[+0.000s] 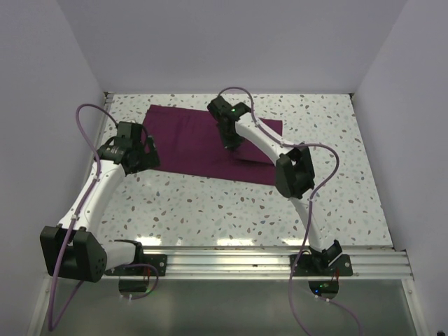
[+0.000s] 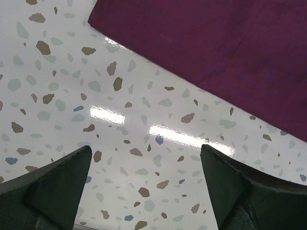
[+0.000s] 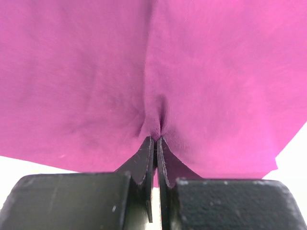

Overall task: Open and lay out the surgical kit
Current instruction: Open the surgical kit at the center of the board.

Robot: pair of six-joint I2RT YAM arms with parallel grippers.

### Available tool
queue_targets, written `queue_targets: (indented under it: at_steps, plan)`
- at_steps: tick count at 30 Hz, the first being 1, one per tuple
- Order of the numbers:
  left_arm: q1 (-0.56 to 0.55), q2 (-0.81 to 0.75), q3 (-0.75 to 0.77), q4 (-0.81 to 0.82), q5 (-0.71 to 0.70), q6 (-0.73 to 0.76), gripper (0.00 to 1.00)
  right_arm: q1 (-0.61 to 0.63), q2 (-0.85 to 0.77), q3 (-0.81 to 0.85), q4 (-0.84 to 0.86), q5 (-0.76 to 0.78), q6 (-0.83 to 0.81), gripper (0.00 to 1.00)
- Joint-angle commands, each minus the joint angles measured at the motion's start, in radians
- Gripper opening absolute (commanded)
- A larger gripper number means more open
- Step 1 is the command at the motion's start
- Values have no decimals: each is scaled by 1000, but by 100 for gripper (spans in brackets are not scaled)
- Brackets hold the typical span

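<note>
The surgical kit shows as a dark magenta cloth wrap [image 1: 189, 136], lying folded on the speckled table [image 1: 210, 203] at the back centre. My right gripper [image 1: 229, 147] is raised above the wrap's middle-right part. In the right wrist view it [image 3: 157, 139] is shut on a pinched fold of the cloth [image 3: 96, 72], which puckers into the fingertips. My left gripper [image 1: 147, 150] hovers at the wrap's left front corner. Its jaws [image 2: 146, 148] stand wide open over bare table, with the cloth's edge [image 2: 216, 43] just beyond them and nothing between the fingers.
Pale walls close in the table at the back and on both sides. An aluminium rail [image 1: 245, 260] carrying both arm bases runs along the near edge. Purple cables [image 1: 87, 115] loop off both arms.
</note>
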Motion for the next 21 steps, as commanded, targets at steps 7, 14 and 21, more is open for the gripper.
queue_targets:
  at_steps: [7,14,21]
  plan:
    - [-2,-27,44,38,6,22,100,3,-116,148,-107,123,-83,0]
    - [-2,-38,41,24,25,38,100,-51,-61,181,-88,353,-136,0]
    - [-2,-46,28,6,23,46,100,-216,-22,214,89,453,-193,0]
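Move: The right hand already pinches the loose left edge of the kit's folded-over right flap, raised only a few centimetres off the board. The kit's far right corner, the way the flap is to go, lies about 10 cm ahead and 20 cm right of this hand, 4 cm lower. The near right corner is some 14 cm back and 18 cm right. From the idle left hand the far right corner is roughly 50 cm right and 22 cm ahead, about 11 cm lower. Keep the right fingers shut on the flap's edge and first draw it almost straight up, about 8 cm. Then, speeding up, sweep it right and forward over the kit towards the far right corner, some 10 cm to the right, tipping the fingertips outward and lowering the hand's left side as you go. ##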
